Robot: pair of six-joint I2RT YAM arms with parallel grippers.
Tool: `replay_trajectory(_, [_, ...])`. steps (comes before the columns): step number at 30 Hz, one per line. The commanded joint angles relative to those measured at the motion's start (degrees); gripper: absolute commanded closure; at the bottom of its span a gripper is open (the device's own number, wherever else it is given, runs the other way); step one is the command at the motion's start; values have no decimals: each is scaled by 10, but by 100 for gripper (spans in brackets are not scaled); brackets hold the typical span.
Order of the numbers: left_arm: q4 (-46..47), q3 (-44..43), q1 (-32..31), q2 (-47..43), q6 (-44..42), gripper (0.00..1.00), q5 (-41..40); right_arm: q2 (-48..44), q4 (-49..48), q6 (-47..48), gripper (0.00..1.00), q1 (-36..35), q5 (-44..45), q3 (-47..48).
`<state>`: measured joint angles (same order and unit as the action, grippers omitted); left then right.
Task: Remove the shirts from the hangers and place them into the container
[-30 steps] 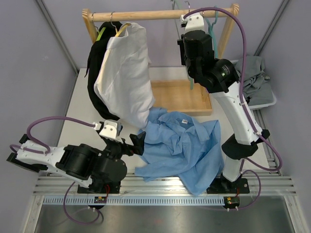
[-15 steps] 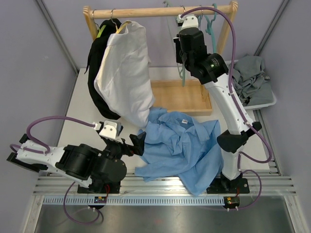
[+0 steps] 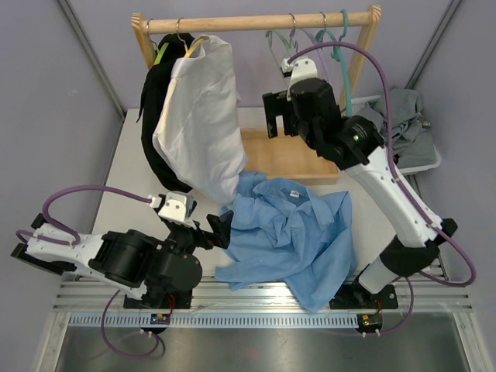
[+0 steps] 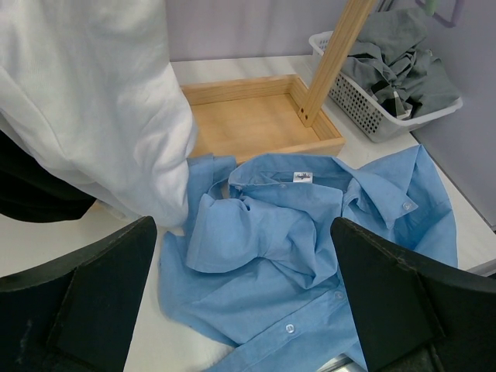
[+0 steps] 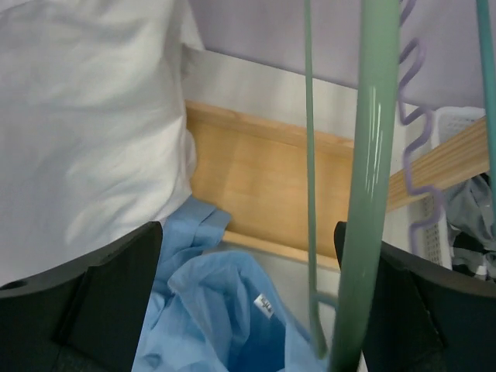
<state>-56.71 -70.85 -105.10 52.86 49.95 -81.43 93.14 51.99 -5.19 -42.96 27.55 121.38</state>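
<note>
A light blue shirt (image 3: 288, 232) lies crumpled on the table, off any hanger. My left gripper (image 3: 220, 229) stands open at its left edge, and in the left wrist view the blue shirt (image 4: 294, 256) fills the space between the wide jaws of the left gripper (image 4: 244, 310). A white shirt (image 3: 200, 116) hangs on a yellow hanger (image 3: 194, 43), with a black shirt (image 3: 152, 108) behind it. My right gripper (image 3: 273, 124) is open just below the rail. A bare mint green hanger (image 5: 364, 194) hangs close in front of the right gripper (image 5: 248, 310), ungripped. The container (image 3: 425, 164) holds a grey shirt (image 3: 399, 124).
Lilac (image 5: 415, 116) and teal (image 3: 343, 70) bare hangers hang on the wooden rail (image 3: 248, 22) beside the mint one. The rack's wooden base tray (image 3: 291, 155) lies under the rail, with an upright post (image 4: 335, 58) next to the container (image 4: 372, 116).
My right gripper has opened and let go of the mint green hanger, which now hangs on the rail. The right arm has drawn back down and left. The left arm has not moved.
</note>
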Motion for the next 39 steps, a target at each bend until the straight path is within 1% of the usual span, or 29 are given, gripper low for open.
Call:
replay_trajectory(1, [27,3,-4,-7,25,1,-16,-123,9,-14,0,-72,65,-75])
replay_trajectory(2, [27,3,-4,-7,26,1,-16,-145,16,-26,1,-90,75,-97])
replay_trajectory(3, [23,4,-4,-7,29,1,-13,-187,25,-42,1,-116,83,-145])
replay_trajectory(5, [20,5,-4,-8,30,1,-13,-226,57,-95,1,-141,94,-202])
replay_trajectory(6, [20,4,-4,-8,30,1,-11,-260,65,-114,1,-150,98,-264])
replay_trajectory(7, [20,4,-4,-8,30,1,-10,-277,76,-154,1,-167,102,-297])
replay_trajectory(8, [20,5,-4,-7,29,1,-10,-292,78,-171,1,-172,98,-331])
replay_trajectory(9, [20,4,-4,-6,24,1,-8,-319,80,-188,1,-176,95,-393])
replay_trajectory(10, [20,4,-4,-5,24,1,-8,-329,87,-224,1,-179,89,-423])
replay_trajectory(11, [20,3,-4,-3,23,1,-8,-339,90,-241,0,-180,89,-475])
replay_trajectory(12, [20,4,-4,-2,23,1,-5,-355,93,-258,0,-179,94,-499])
replay_trajectory(14, [20,3,-4,0,24,1,-4,-370,87,-308,1,-179,102,-545])
replay_trajectory(17, [24,2,-4,6,27,1,2,-400,52,-389,0,-179,122,-648])
replay_trajectory(18, [24,0,-4,9,29,1,7,-413,43,-412,0,-179,124,-667])
replay_trajectory(20, [22,-2,-4,13,31,1,11,-420,-1,-451,1,-179,116,-719])
replay_trajectory(23, [13,-5,-4,18,44,1,17,-403,-58,-474,1,-178,95,-770])
replay_trajectory(24, [8,-7,-4,20,46,1,19,-384,-70,-481,0,-177,90,-780])
replay_trajectory(27, [6,-7,-4,22,53,1,21,-338,-157,-478,1,-168,58,-829])
replay_trajectory(28, [5,-6,-4,22,54,1,22,-323,-219,-464,1,-165,25,-840])
replay_trajectory(29, [5,-4,-4,23,57,1,22,-307,-251,-456,0,-163,12,-854])
replay_trajectory(31, [3,-5,-4,25,60,1,24,-252,-323,-440,1,-158,-13,-857])
replay_trajectory(35, [-28,-10,-6,27,91,1,28,-156,-386,-404,1,-158,-47,-811])
replay_trajectory(39, [-54,-10,-8,28,121,1,29,-132,-416,-367,1,-158,-69,-772])
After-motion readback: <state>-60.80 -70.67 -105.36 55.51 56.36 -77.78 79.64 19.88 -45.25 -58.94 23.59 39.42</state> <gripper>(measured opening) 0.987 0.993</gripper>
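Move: The blue shirt lies spread on the table with its middle about 19 cm back from the right hand, 2 cm to its right and 40 cm below. The white shirt hangs level with that hand, roughly 16 cm left and 10 cm lower. The just-freed green hanger is some 8 cm ahead, 3 cm right and about level in height. From the left hand, the blue shirt is about 6 cm ahead, 12 cm right and 35 cm below. Back and then steeply down, the right hand leaves the green hanger and drops nearly 40 cm to the blue shirt, veering right before sweeping back left low down. Its wrist tips about 35 degrees downward, and the still-open fingertips come into the cloth and push it left. The open left hand sinks a couple of centimetres. ##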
